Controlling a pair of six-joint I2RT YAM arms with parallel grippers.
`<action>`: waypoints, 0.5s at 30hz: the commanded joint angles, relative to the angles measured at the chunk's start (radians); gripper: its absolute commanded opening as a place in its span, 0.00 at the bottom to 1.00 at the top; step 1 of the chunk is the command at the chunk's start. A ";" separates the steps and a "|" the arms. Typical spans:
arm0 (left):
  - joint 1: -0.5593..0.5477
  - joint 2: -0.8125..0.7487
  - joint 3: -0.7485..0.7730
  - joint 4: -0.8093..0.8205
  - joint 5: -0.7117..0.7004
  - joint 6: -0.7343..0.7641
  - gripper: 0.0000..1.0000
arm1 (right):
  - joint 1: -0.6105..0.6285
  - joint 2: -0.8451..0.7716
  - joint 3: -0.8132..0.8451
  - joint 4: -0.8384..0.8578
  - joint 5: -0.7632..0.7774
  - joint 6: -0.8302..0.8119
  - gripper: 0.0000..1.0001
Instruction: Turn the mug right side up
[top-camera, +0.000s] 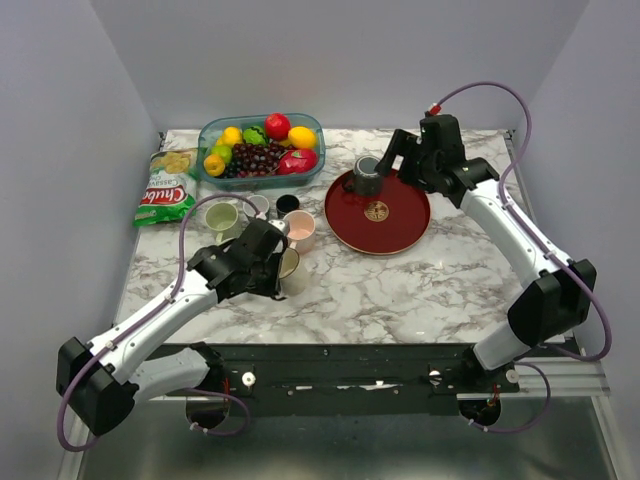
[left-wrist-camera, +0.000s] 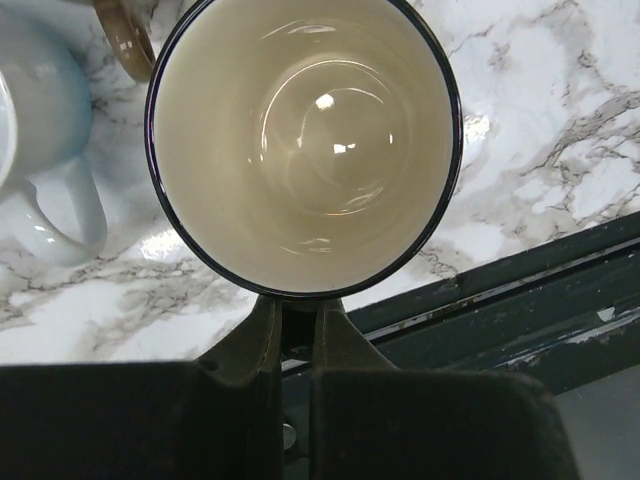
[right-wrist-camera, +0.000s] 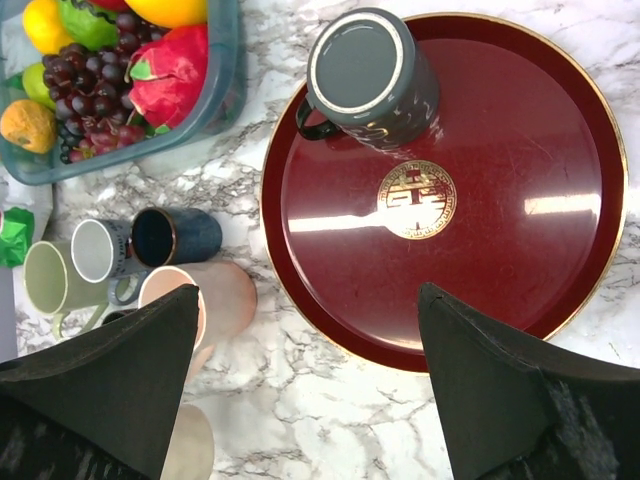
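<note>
A dark grey mug stands upside down, base up, on the far-left part of a round red tray. My right gripper hovers open above the tray's back part, close to the grey mug, with nothing between its fingers. My left gripper is shut on a cream mug with a dark rim. It grips just below the rim, and the mug's empty mouth faces the wrist camera. The gripped part is hidden.
Pale green, white, dark blue and pink mugs cluster left of the tray. A clear bin of fruit and a chips bag sit at the back left. The table's dark front rail runs close by.
</note>
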 joint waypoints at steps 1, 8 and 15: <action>-0.021 -0.034 -0.026 -0.034 -0.069 -0.130 0.00 | -0.003 0.028 0.046 -0.052 0.028 -0.020 0.96; -0.056 -0.030 -0.072 -0.115 -0.155 -0.337 0.00 | -0.006 0.045 0.066 -0.067 0.025 -0.022 0.96; -0.096 -0.020 -0.106 -0.178 -0.298 -0.499 0.00 | -0.008 0.076 0.074 -0.098 0.022 -0.023 0.96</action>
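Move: The left hand holds the cream mug, opening up, and is taking it to bare marble near the table's front edge, about 12 cm below and 3 cm to the left, level in reach. The white mug stands about 8 cm ahead and 9 cm left of this hand, the brown mug 12 cm ahead and 3 cm left, the pink mug 15 cm ahead and 4 cm right. From the right hand, that bare spot lies some 23 cm back, 28 cm left and 24 cm down. The left hand keeps its pinch on the cream mug, seemingly by the handle, and carries it down and back by about 4 cm each and some 3 cm to the left, sinking towards the bare marble in front of the other mugs. As it goes, the wrist turns counter-clockwise by nearly 20 degrees and tips the fingers closer to straight down, levelling the mug, and the fingers stay shut on it. ##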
